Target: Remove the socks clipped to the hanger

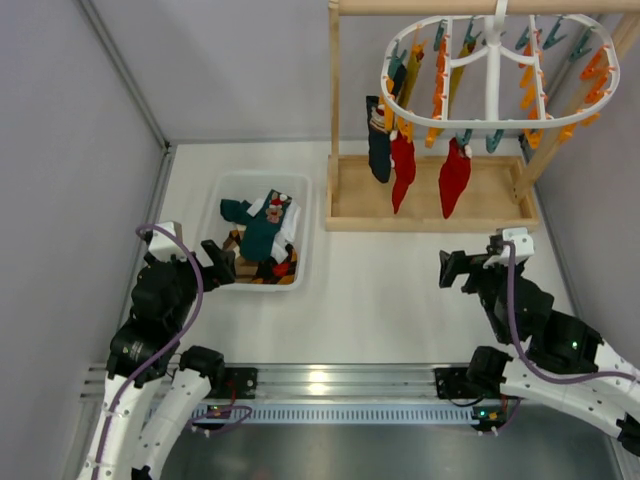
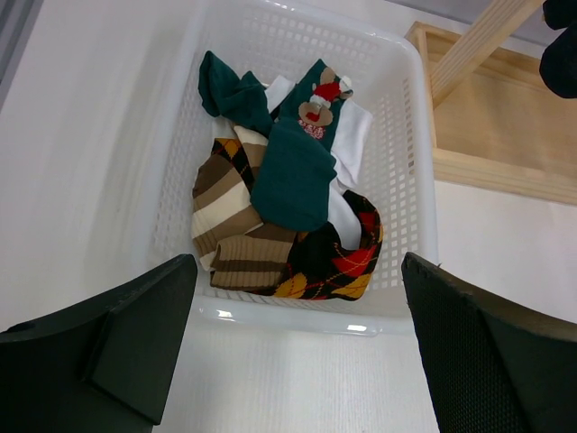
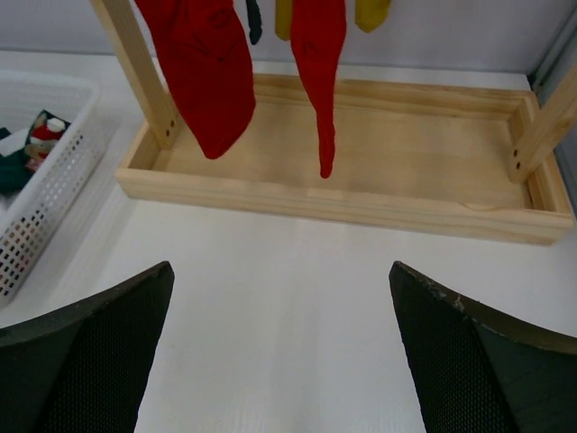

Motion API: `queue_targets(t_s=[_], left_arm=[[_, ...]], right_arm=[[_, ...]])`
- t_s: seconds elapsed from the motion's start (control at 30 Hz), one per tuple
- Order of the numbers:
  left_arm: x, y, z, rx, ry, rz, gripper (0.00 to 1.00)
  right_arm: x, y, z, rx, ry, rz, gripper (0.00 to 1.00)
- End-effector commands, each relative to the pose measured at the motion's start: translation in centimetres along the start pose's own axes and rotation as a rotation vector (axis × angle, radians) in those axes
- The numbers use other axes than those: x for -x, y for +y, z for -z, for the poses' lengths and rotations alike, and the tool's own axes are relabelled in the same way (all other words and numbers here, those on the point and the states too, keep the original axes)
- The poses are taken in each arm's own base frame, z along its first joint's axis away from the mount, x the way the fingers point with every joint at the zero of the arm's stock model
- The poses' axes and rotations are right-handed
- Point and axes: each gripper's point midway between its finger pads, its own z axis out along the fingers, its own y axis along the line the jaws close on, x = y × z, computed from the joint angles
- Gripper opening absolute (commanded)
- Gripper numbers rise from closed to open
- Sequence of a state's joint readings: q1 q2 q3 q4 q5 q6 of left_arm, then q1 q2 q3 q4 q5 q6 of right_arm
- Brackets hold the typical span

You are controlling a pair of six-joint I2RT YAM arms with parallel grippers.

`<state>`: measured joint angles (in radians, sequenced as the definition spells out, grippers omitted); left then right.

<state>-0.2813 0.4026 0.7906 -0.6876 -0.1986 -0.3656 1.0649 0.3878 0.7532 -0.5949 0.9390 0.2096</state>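
Observation:
The white oval hanger (image 1: 495, 75) hangs from the wooden stand at the back right, its rim lined with orange and teal clothespins. Two red socks (image 1: 402, 170) (image 1: 455, 178) and a dark teal sock (image 1: 379, 150) dangle from its near rim, and mustard-yellow socks (image 1: 412, 68) hang further back. In the right wrist view the red socks (image 3: 203, 72) hang over the wooden tray (image 3: 379, 144). My right gripper (image 1: 452, 270) (image 3: 281, 271) is open and empty, raised in front of the stand. My left gripper (image 1: 222, 265) (image 2: 293, 266) is open and empty at the basket's near edge.
A white mesh basket (image 1: 303, 250) (image 2: 297, 316) left of the stand holds several loose socks: green, brown-striped and argyle. The stand's wooden posts (image 1: 334, 90) and tray base (image 1: 430, 215) sit under the hanger. Grey walls close in on both sides.

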Motion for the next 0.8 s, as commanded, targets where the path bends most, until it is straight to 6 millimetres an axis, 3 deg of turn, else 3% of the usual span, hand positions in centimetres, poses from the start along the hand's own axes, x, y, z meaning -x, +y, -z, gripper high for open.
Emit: queue_targets(t_s=[0.0, 0.17, 0.2, 0.23, 0.27, 0.33, 0.37, 0.43, 0.47, 0.57, 0.6, 0.63, 0.67, 0.77], left_arm=[[1.1, -0.5, -0.1, -0.018, -0.047, 0.012, 0.99], [0.9, -0.6, -0.3, -0.021, -0.035, 0.007, 0.99], [0.8, -0.7, -0.4, -0.021, -0.032, 0.007, 0.99], [0.8, -0.8, -0.3, -0.027, -0.031, 0.005, 0.99], [0.7, -0.9, -0.4, -0.030, -0.030, 0.003, 0.99], [0.6, -1.0, -0.4, -0.031, -0.027, 0.002, 0.99], [0.7, -1.0, -0.4, -0.032, -0.028, 0.001, 0.99], [0.6, -1.1, -0.3, -0.039, -0.030, -0.001, 0.99], [0.6, -1.1, -0.3, -0.037, -0.027, -0.002, 0.99], [0.6, -1.1, -0.4, -0.032, -0.026, -0.005, 0.99], [0.7, -1.1, -0.3, -0.034, -0.028, -0.007, 0.99], [0.9, -1.2, -0.2, -0.037, -0.031, -0.008, 0.99], [1.0, -1.2, -0.2, -0.038, -0.033, -0.009, 0.99], [1.5, -1.5, 0.2, -0.054, -0.046, -0.012, 0.99]], right_arm=[[2.4, 3.5, -0.4, 0.155, -0.117, -0.073, 0.99], [2.1, 3.8, -2.9, 0.083, -0.130, 0.020, 0.99], [1.9, 4.4, -3.8, 0.097, -0.120, 0.026, 0.99], [1.6, 6.4, -4.4, 0.213, -0.103, 0.006, 0.98], [0.8, 4.1, -6.7, 0.127, -0.068, 0.001, 0.95], [0.6, 3.6, -8.4, 0.167, -0.054, -0.046, 0.93], [-0.5, 1.2, -9.9, 0.099, -0.027, -0.056, 0.93], [0.1, 1.2, -10.9, 0.150, -0.069, -0.076, 0.92], [-0.8, 0.0, -11.8, 0.119, -0.055, -0.079, 0.93], [-0.5, 0.5, -13.1, 0.164, -0.092, -0.069, 0.87], [-1.9, 0.6, -13.7, 0.172, -0.071, -0.063, 0.85], [-0.9, 1.0, -14.0, 0.198, -0.128, -0.060, 0.82], [-2.2, 0.9, -14.4, 0.193, -0.115, -0.060, 0.78], [-2.3, 0.5, -15.2, 0.179, -0.170, -0.061, 0.72]])
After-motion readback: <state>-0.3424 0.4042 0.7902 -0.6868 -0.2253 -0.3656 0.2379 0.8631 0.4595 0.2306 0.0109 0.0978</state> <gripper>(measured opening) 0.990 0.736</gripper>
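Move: For the right hand, the right-hand red sock hangs nearly straight ahead, some 19 cm out. Its middle is about 2 cm higher than the hand, and its toe hangs several centimetres lower. The other red sock hangs about 11 cm to the left of it, level with it in reach. The wooden tray's middle is about 32 cm ahead of the hand, straight out and 18 cm below. From the left hand, the right-hand red sock is roughly 19 cm ahead, 56 cm right and 4 cm higher. Forward by about 13 cm and down by some 9, the right hand drives towards the toe of the right-hand red sock. It first swings left a few centimetres, then back right as it reaches out and sinks, and eases left again at the end. The wrist turns only slightly, and the open fingers narrow by about a quarter, with no touch on the sock to be seen. ##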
